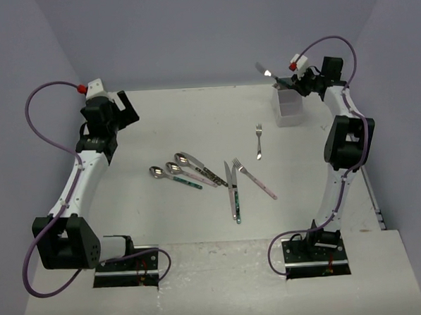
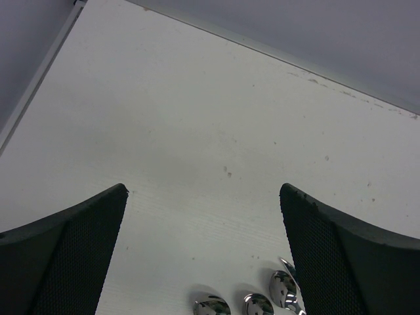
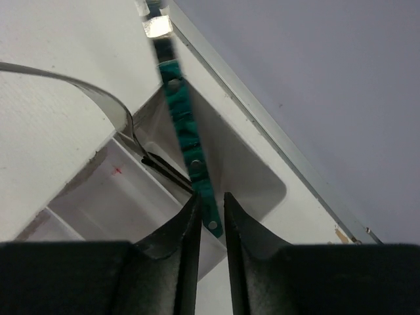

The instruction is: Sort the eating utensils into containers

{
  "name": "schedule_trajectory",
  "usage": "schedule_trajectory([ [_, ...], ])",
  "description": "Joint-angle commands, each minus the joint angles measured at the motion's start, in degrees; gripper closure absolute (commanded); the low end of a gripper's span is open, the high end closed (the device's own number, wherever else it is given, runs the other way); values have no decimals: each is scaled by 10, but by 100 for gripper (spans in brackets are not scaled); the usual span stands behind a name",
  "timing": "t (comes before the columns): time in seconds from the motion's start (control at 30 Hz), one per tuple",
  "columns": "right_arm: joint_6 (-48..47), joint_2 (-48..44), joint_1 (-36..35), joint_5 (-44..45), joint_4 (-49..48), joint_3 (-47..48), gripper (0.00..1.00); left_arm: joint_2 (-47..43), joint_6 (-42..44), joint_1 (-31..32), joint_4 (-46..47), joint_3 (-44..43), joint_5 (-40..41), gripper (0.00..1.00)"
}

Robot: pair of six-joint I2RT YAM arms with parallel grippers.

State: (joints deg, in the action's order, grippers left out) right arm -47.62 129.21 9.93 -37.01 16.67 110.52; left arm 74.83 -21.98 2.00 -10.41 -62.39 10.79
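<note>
My right gripper (image 3: 212,197) hovers over the white container (image 3: 249,170) at the back right (image 1: 289,104). Its jaws stand a little apart around the end of a teal-handled utensil (image 3: 187,131), with a slim gap on the right side. That utensil slants up above the container, and its metal head (image 1: 264,70) sticks up behind. A dark-handled utensil (image 3: 164,167) leans in the neighbouring compartment. Several utensils lie mid-table: three spoons (image 1: 157,171), three knives, a pink fork (image 1: 257,180) and a small fork (image 1: 259,141). My left gripper (image 2: 203,190) is open above bare table, with three spoon heads (image 2: 258,304) below it.
The table's back edge meets the grey wall just behind the container (image 1: 193,86). The right arm's links (image 1: 347,136) stand along the right side, and the left arm (image 1: 84,164) rises at the left.
</note>
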Motion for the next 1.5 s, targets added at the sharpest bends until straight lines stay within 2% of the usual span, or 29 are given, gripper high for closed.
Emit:
schedule_trajectory([
  [0.0, -7, -34, 1, -5, 14, 0, 75, -16, -8, -2, 7, -14, 2, 0],
  [0.03, -5, -33, 1, -6, 14, 0, 70, -17, -8, -2, 7, -15, 2, 0],
  [0.13, -2, -33, 1, -7, 14, -3, 66, -16, -8, -2, 7, -16, 0, 0],
  [0.43, 17, -46, 1, -9, 21, 7, 57, -16, -3, -2, 7, -19, -9, 0],
  [0.53, 49, -70, 1, -23, 10, 22, 38, -16, -2, -2, 8, -22, -14, 0],
  [0.6, 74, -91, -1, -27, -6, 20, 15, -18, -2, -2, 7, -23, -14, 0],
  [0.63, 115, -111, -1, -27, -26, 17, 3, -19, -1, -2, 7, -23, -14, 0],
  [0.67, 135, -121, 0, -31, -30, 16, 1, -21, -1, -2, 7, -22, -14, 0],
  [0.77, 217, -165, -6, -42, -44, -10, 1, -27, -1, -2, 7, -20, -14, 0],
  [0.9, 307, -231, -32, 28, -55, -57, 1, -30, -7, -2, 10, -14, -9, 0],
  [0.93, 330, -270, -53, 87, -58, -76, 1, -31, -9, -2, 14, -7, -8, 0],
  [0.97, 370, -293, -65, 121, -69, -134, 1, -30, -12, -2, 14, -5, -3, 0],
  [1.03, 388, -362, -98, 195, -104, -196, 1, -30, -18, -2, 14, 3, -2, 0],
  [1.07, 396, -381, -149, 272, -109, -249, 1, -30, -21, -2, 13, 7, 0, 0],
  [1.13, 421, -419, -204, 341, -87, -282, 1, -30, -29, -2, 9, 19, 10, 0],
  [1.17, 470, -427, -217, 374, -68, -303, 1, -28, -32, -2, 7, 24, 15, 0],
  [1.23, 534, -437, -235, 385, -16, -324, 1, -27, -39, -2, -1, 30, 27, 0],
  [1.27, 596, -439, -250, 389, -4, -350, 1, -23, -40, -1, -4, 34, 40, 0],
  [1.33, 629, -425, -273, 390, 39, -367, 1, -17, -47, 0, -14, 35, 50, 0],
  [1.47, 707, -325, -291, 432, 109, -356, 1, 6, -47, 6, -20, 35, 49, 0],
])
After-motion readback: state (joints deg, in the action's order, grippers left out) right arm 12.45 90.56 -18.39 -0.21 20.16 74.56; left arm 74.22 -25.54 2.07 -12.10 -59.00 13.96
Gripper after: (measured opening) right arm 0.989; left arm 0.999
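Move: The small metal fork I go for lies roughly 15 cm back and 13 cm to the left of my right hand, some 14 cm lower. The container is about 10 cm below that hand, its middle 2 cm back and 1 cm left. The pink-handled fork is farther off, some 31 cm back and 17 cm left. From my left hand, the metal fork is about 50 cm right, 4 cm ahead and 24 cm below. My right fingers, barely parted on the handle end of the green-handled utensil over the container's far compartment, open wide and let go as I lift off. I climb about 19 cm, swing back and left some 18 cm each, then drop 12 cm over the metal fork, tipping down and turning clockwise. My open left hand dips about 3 cm late. ##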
